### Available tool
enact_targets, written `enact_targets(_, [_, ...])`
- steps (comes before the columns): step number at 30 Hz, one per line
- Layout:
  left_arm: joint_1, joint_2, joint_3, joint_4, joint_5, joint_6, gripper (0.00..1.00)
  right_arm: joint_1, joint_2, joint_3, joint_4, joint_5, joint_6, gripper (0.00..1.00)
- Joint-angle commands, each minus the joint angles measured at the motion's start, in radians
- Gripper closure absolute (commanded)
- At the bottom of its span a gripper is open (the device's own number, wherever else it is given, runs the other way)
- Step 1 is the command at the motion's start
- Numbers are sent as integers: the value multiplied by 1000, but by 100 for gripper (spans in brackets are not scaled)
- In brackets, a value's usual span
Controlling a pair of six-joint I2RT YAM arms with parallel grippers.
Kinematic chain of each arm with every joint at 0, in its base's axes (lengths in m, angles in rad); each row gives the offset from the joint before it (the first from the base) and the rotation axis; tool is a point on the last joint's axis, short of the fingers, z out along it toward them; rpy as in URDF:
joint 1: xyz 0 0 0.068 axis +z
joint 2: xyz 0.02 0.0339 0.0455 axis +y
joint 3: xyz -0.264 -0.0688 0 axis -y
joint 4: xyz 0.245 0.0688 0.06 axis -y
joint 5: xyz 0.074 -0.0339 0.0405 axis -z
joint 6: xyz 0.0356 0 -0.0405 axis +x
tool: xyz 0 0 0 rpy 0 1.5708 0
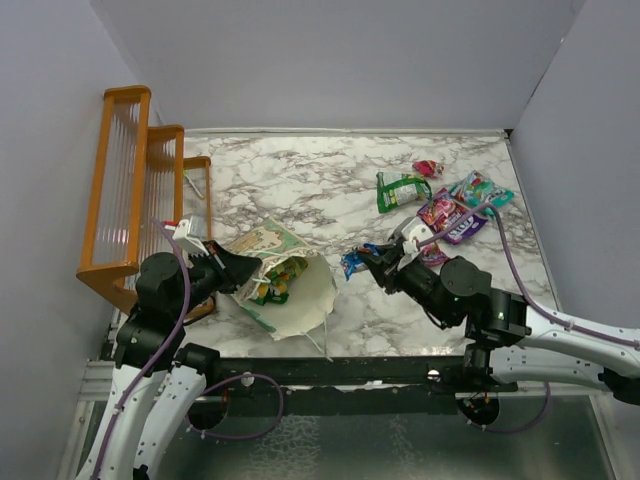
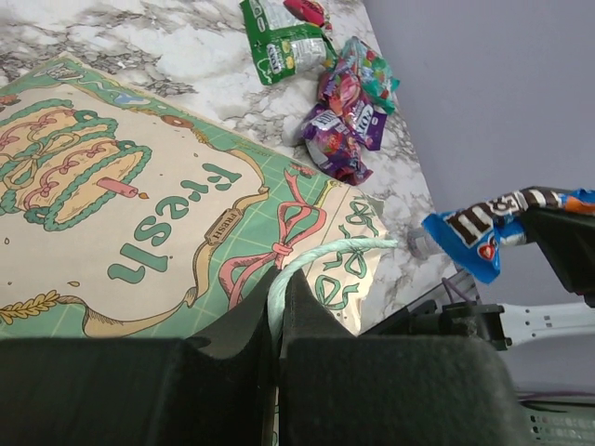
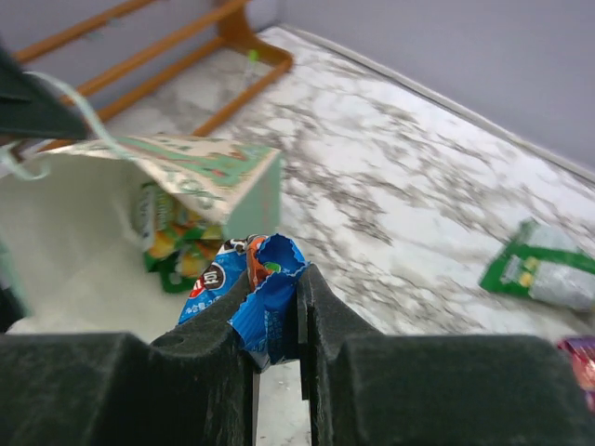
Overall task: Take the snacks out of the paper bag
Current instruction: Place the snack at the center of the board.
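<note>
The mint-green paper bag (image 1: pixel 262 243) lies on its side with its white mouth open toward the right. My left gripper (image 1: pixel 243 269) is shut on the bag's string handle (image 2: pixel 316 255), and the printed front panel (image 2: pixel 139 204) lies under it. A green-yellow packet (image 1: pixel 279 279) lies inside the bag's mouth and also shows in the right wrist view (image 3: pixel 167 237). My right gripper (image 1: pixel 373 262) is shut on a blue packet (image 3: pixel 244 290), held just right of the bag's mouth above the table. The blue packet also shows in the left wrist view (image 2: pixel 483 230).
Loose packets lie at the back right: green (image 1: pixel 400 190), small red (image 1: pixel 428 168), teal (image 1: pixel 482 189) and pink-purple (image 1: pixel 446 216). An orange wooden rack (image 1: pixel 125 180) stands along the left wall. Grey walls close in the marble table.
</note>
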State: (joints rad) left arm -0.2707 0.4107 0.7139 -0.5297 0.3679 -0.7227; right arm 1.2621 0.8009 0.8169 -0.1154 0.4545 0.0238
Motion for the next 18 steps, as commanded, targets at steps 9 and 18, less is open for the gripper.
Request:
enact_targets(9, [-2,18,68,-42,-30,24,100,-262,182,-192,173,320,194,89])
enact_targets(18, [-2,22,68,-29,-10,-3,100,-365,451,-298,446,344,279,89])
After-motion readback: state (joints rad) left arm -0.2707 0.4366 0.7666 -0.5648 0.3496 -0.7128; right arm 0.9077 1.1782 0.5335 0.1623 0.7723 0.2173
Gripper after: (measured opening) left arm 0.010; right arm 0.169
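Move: The right gripper already holds the blue snack. The open marble it is bound for lies about 14 cm ahead, 9 cm to the right and 25 cm below. The near purple snack lies some 17 cm ahead and 18 cm right, the far purple snack about 24 ahead and 27 right, the green snack roughly 30 ahead and 16 right, all on the table. From the left gripper that open spot is about 13 cm ahead, 30 cm right, 21 cm down. Keep the blue snack pinched and bring the right gripper down some 17 cm, forward about 12 cm and to the right about 9 cm, away from the paper bag, towards the open marble just left of the near purple snack. Swing the wrist about 40 degrees clockwise on the way so the fingers come to point ahead, tipping slightly down; let the sideways travel die out and finish almost straight down. ##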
